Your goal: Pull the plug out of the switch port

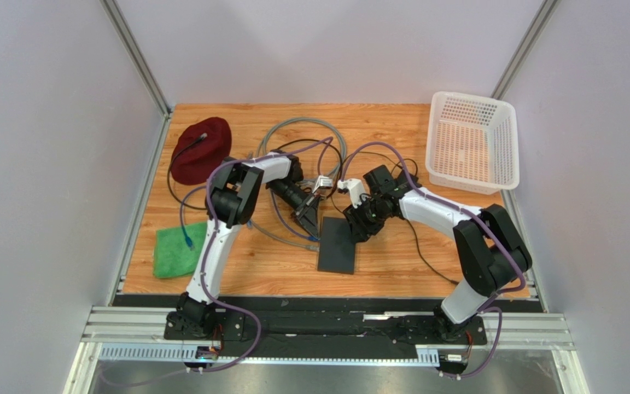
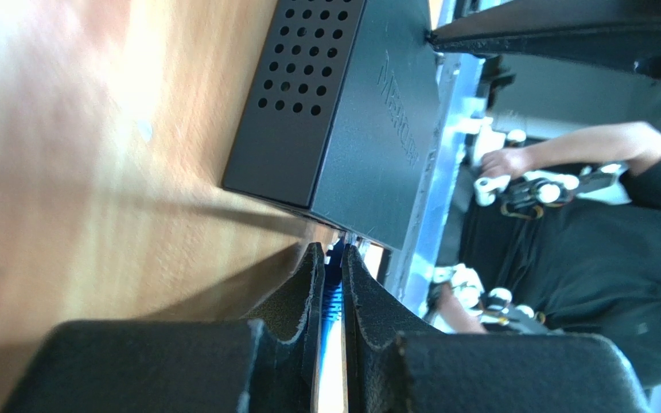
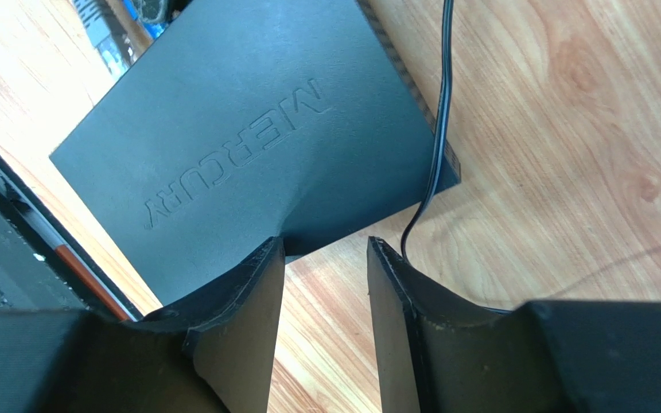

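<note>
The switch is a flat black box lying on the wooden table; in the right wrist view its top reads MERCURY. My left gripper sits at the switch's far-left corner, shut on the plug, whose blue ribbed boot shows between the fingers. The plug's tip reaches the edge of the switch; the port itself is hidden. My right gripper stands open at the switch's far-right corner. In the right wrist view the right gripper has bare wood in its gap and one finger over the switch's edge.
A thin black cable runs past the switch's corner beside my right finger. A grey cable coil lies behind the arms. A dark red cap and a green cloth sit at the left, a white basket at the back right.
</note>
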Controlling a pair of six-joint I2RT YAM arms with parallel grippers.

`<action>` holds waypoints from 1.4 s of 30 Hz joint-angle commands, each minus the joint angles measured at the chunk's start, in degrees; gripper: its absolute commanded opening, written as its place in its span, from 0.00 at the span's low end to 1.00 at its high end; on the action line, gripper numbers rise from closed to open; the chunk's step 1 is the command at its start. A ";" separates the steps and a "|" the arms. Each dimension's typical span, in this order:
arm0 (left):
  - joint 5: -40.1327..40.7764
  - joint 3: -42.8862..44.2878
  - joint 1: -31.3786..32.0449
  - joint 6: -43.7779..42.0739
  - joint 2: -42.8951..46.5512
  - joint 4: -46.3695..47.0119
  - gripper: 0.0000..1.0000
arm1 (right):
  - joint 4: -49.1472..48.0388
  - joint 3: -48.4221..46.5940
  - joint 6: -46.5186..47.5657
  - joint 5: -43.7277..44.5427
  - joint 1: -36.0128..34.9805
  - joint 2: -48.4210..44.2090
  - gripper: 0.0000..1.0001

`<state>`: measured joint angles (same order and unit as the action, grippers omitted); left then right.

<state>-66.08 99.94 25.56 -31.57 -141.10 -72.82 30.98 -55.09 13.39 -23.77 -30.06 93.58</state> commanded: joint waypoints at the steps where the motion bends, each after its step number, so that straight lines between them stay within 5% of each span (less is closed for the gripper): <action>1: 5.87 8.68 -0.16 -7.26 -3.30 -9.78 0.00 | 0.57 0.77 1.29 1.97 0.01 0.73 0.44; 5: 8.17 7.84 -0.25 -8.07 -3.66 -11.40 0.00 | 0.48 0.78 1.55 2.32 0.01 0.38 0.44; 11: -0.36 2.11 -0.25 -5.69 -2.69 -9.36 0.00 | 0.92 0.51 2.70 2.68 0.01 -0.15 0.44; 21: 6.14 8.25 -1.13 -7.72 -3.57 -15.69 0.00 | 1.01 0.33 2.96 2.41 0.01 0.11 0.44; 27: 6.49 2.02 -1.57 -3.40 2.14 -5.76 0.00 | 1.01 0.51 3.05 2.59 0.09 -0.42 0.44; 36: 6.41 7.62 -3.68 -9.29 4.85 -12.70 0.00 | 1.18 0.51 3.57 2.94 0.18 -1.12 0.44; 42: 7.63 22.30 -6.13 -4.57 6.45 -13.41 0.00 | 0.92 0.69 4.10 3.29 0.27 -2.00 0.44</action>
<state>-58.06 113.54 21.41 -37.12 -141.40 -78.87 31.07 -55.09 15.22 -23.07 -30.06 93.17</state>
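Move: The left hand already grips the blue plug at the hand point, at the port side of the switch; the switch's middle is about 6 cm to its right, 2 cm back and 1 cm below. The grey plug at that same side lies some 3 cm back of the left hand and 1 cm lower, while the cable coil centres some 20 cm ahead, 3 cm left and 2 cm lower. From the right hand the switch's middle is roughly 6 cm left, 1 cm back and 2 cm down. Keeping its pinch on the blue plug, the left hand works it at the port with two small forward-and-back rocks of 1 to 2 cm, then draws it some 2 cm leftward out from the switch and at the end sweeps quickly forward about 5 cm, rising some 2 cm and tipping the fingers about 15 degrees more steeply down. The right hand stays put, fingers still parted, one fingertip kept against the right edge of the switch. ##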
